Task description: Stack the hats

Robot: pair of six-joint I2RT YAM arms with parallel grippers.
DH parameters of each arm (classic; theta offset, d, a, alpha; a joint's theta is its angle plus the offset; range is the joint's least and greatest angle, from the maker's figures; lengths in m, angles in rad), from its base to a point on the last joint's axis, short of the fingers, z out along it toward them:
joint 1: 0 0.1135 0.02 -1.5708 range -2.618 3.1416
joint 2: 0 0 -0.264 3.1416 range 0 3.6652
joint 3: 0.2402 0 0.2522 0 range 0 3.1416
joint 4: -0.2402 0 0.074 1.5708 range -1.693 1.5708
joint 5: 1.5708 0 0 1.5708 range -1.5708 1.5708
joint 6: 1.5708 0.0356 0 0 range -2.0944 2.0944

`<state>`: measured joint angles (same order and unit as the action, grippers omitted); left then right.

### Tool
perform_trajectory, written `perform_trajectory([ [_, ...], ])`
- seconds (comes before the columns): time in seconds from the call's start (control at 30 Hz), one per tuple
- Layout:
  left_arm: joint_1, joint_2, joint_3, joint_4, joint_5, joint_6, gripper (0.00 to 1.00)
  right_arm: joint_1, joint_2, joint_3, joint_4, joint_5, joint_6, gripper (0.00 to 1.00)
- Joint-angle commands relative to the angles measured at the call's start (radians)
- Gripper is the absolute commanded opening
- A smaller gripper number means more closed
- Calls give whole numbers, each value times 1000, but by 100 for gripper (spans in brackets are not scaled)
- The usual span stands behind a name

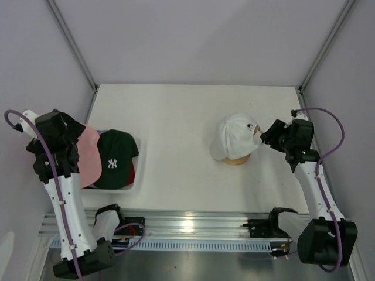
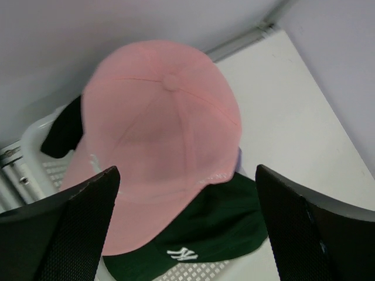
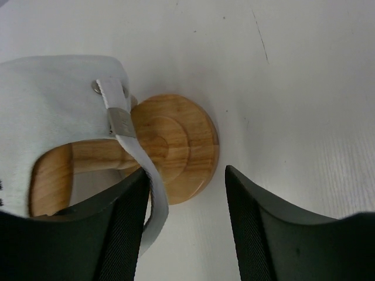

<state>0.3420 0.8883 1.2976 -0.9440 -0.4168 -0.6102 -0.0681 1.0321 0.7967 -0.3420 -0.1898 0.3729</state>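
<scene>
A white hat sits on the round wooden stand. In the right wrist view its rear strap hangs down over the stand and rests against my left finger's inner face. My right gripper is open at the back of the white hat, its jaws partly apart around the strap. A pink hat lies on a dark hat with a white NY logo in the basket. My left gripper hangs wide open above them, holding nothing. It shows in the top view at the far left.
The white mesh basket stands at the near left with a red hat under the dark one. A black hat shows at the basket's left edge. White walls close in the table on three sides.
</scene>
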Motion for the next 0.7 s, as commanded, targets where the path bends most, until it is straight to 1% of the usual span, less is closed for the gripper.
perform_trajectory([
  [0.0, 11, -26, -21, 102, 296, 143, 99, -6, 22, -28, 84, -2, 7, 56],
  [0.03, 9, -31, -30, 120, 362, 176, 100, -6, 28, -45, 93, -3, 14, 54],
  [0.07, -1, -31, -50, 137, 407, 228, 100, -6, 45, -53, 104, -5, 17, 49],
  [0.1, -15, -31, -53, 136, 446, 246, 98, -6, 55, -59, 118, -7, 18, 46],
  [0.13, -38, -26, -54, 129, 432, 260, 98, -6, 66, -68, 121, -4, 23, 44],
  [0.17, -93, -22, -54, 116, 421, 297, 98, -6, 78, -70, 124, -2, 24, 40],
  [0.2, -121, -15, -52, 107, 415, 312, 98, -6, 101, -73, 129, 3, 24, 37],
  [0.23, -183, 9, -49, 99, 373, 322, 98, -6, 114, -77, 136, 15, 24, 36],
  [0.33, -293, 61, -50, 74, 300, 345, 98, -6, 158, -90, 140, 36, 24, 33],
  [0.37, -354, 107, -49, 70, 246, 348, 98, -7, 166, -88, 136, 35, 23, 31],
  [0.43, -414, 161, -38, 50, 182, 349, 99, -9, 171, -88, 133, 27, 26, 31],
  [0.47, -454, 211, -31, 44, 114, 351, 100, -9, 166, -91, 135, 26, 29, 31],
  [0.57, -503, 283, -14, 19, -3, 357, 100, -9, 135, -102, 138, 33, 35, 31],
  [0.6, -508, 322, -14, 14, -20, 357, 99, -9, 129, -103, 136, 38, 35, 31],
  [0.67, -515, 350, -15, 20, -39, 356, 99, -9, 108, -103, 132, 43, 37, 32],
])
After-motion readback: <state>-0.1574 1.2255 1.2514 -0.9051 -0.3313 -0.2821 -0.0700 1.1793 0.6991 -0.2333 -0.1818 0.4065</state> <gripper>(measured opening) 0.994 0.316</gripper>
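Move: The green hat lies about 8 cm ahead of the left hand, 12 cm to its right and some 23 cm below. The pink hat is about 7 cm ahead, 2 cm left and 20 below. The white basket under both is centred some 7 cm ahead, 1 cm right and 28 below. For the right hand, the white hat's middle is some 9 cm left, 4 ahead and level; its wooden stand is centred 10 left, 5 ahead and 8 below. Rightward first, then forward and down, the left hand swings over the basket towards the green hat, about 13 cm across and 10 down. It turns clockwise some 45 degrees and tips downward, fingers staying wide open. The right hand sinks nearly 7 cm beside the stand, tipping slightly down and partly closing, with the white hat's back strap still against its left finger. ##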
